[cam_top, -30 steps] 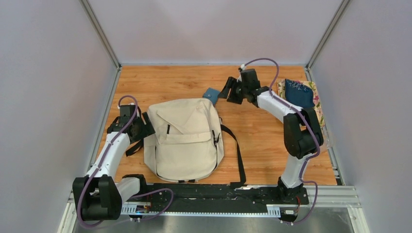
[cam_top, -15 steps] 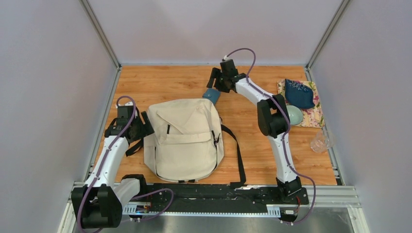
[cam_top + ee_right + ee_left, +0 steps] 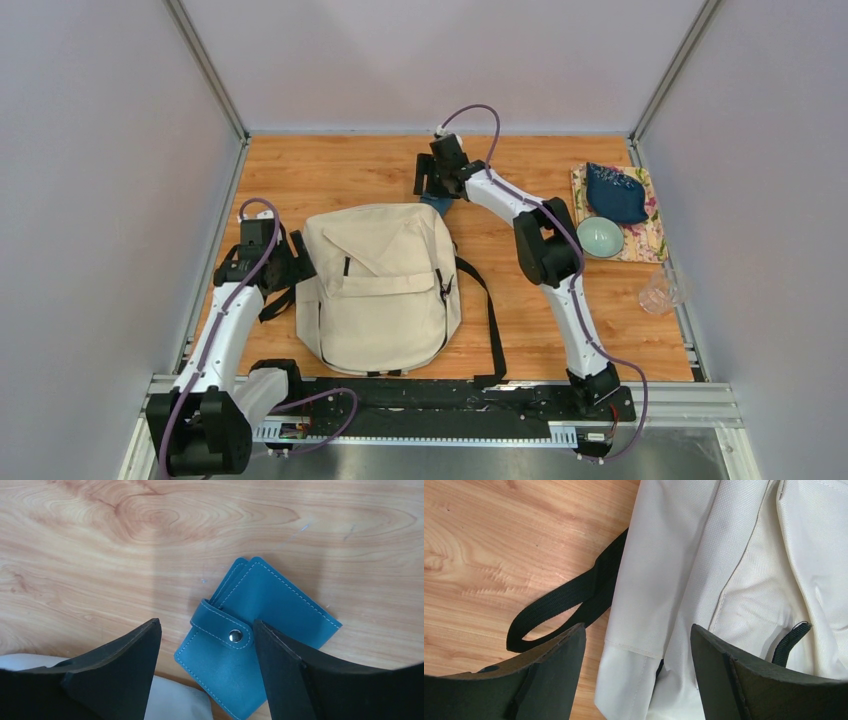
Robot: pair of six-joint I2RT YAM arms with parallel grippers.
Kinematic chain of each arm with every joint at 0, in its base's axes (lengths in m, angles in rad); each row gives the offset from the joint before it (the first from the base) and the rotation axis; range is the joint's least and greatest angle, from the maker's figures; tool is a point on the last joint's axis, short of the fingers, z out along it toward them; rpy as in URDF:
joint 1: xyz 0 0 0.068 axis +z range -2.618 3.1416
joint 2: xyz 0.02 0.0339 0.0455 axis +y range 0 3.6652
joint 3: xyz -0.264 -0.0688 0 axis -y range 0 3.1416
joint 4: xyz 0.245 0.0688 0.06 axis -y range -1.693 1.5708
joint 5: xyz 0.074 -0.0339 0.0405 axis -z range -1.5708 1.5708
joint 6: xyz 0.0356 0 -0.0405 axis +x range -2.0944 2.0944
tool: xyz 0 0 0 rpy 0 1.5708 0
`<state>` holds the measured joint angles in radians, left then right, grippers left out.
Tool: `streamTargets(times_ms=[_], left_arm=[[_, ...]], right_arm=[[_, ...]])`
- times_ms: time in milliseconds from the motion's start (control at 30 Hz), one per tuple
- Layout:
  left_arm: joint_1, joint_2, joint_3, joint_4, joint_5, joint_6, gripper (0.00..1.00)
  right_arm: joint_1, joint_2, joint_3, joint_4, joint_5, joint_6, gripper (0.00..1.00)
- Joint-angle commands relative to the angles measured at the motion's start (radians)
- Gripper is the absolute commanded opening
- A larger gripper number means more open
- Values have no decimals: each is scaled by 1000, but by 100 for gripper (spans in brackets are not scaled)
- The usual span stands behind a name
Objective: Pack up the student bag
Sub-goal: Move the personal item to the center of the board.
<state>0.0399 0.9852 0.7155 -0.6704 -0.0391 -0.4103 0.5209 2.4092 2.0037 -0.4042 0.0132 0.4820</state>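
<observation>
The student bag [image 3: 380, 285], a big cream canvas backpack with black straps, lies flat on the wooden table. My left gripper [image 3: 291, 262] hovers at its left edge. In the left wrist view that gripper [image 3: 638, 630] is open, with the bag's cream side fold [image 3: 704, 580] between its jaws and a black strap loop [image 3: 569, 600] beside it. My right gripper [image 3: 432, 187] hangs over a teal wallet [image 3: 438, 206] just behind the bag's top right corner. In the right wrist view it [image 3: 207, 625] is open above the snap-closed wallet [image 3: 265, 630], holding nothing.
At the right edge lies a floral mat [image 3: 650, 235] with a dark blue pouch [image 3: 615, 192] and a pale green bowl [image 3: 600, 237]. A clear glass [image 3: 660, 290] stands nearer the front right. Grey walls close in three sides. A long black strap [image 3: 492, 320] trails right of the bag.
My right arm has swung left and down over the teal wallet, and its jaws have widened. The left arm has barely moved.
</observation>
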Motion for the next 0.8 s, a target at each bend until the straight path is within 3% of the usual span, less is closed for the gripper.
streamTargets(times_ms=[0, 133, 367, 633, 767], left_arm=[[5, -31, 32, -11, -4, 22, 84], [6, -54, 30, -23, -2, 25, 84], [5, -83, 27, -37, 33, 10, 85], [5, -129, 32, -66, 105, 14, 85], [5, -154, 33, -81, 151, 22, 85]], right_arm=[[-27, 19, -45, -106, 108, -30, 75], [-64, -41, -129, -137, 146, -3, 76], [-124, -202, -390, -159, 71, 84, 76], [-125, -508, -909, -23, 53, 196, 75], [-93, -750, -1119, 54, -28, 240, 73]])
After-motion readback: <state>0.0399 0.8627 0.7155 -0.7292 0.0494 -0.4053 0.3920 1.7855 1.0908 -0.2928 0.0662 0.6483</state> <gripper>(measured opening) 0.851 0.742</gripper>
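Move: The blue wallet lies under the right hand, its middle about 4 cm to the right of the hand point, 1 cm back and 1 cm below, with the hand's right finger resting on it. The bag's middle is some 22 cm back and 10 cm to the left of that hand; the black strap lies about 26 cm back and 15 cm to the right. From the left hand the wallet is about 17 cm ahead, 32 cm to the right and 8 cm lower. The wallet is dragged under the right finger, first to the right and then curving back, roughly 15 cm each way, away from the bag's far right corner. The right hand stays low and open, turning some 15 degrees clockwise as its fingers tip steeper. The open left hand rises about 2 cm over the bag's left edge, easing right and back. ##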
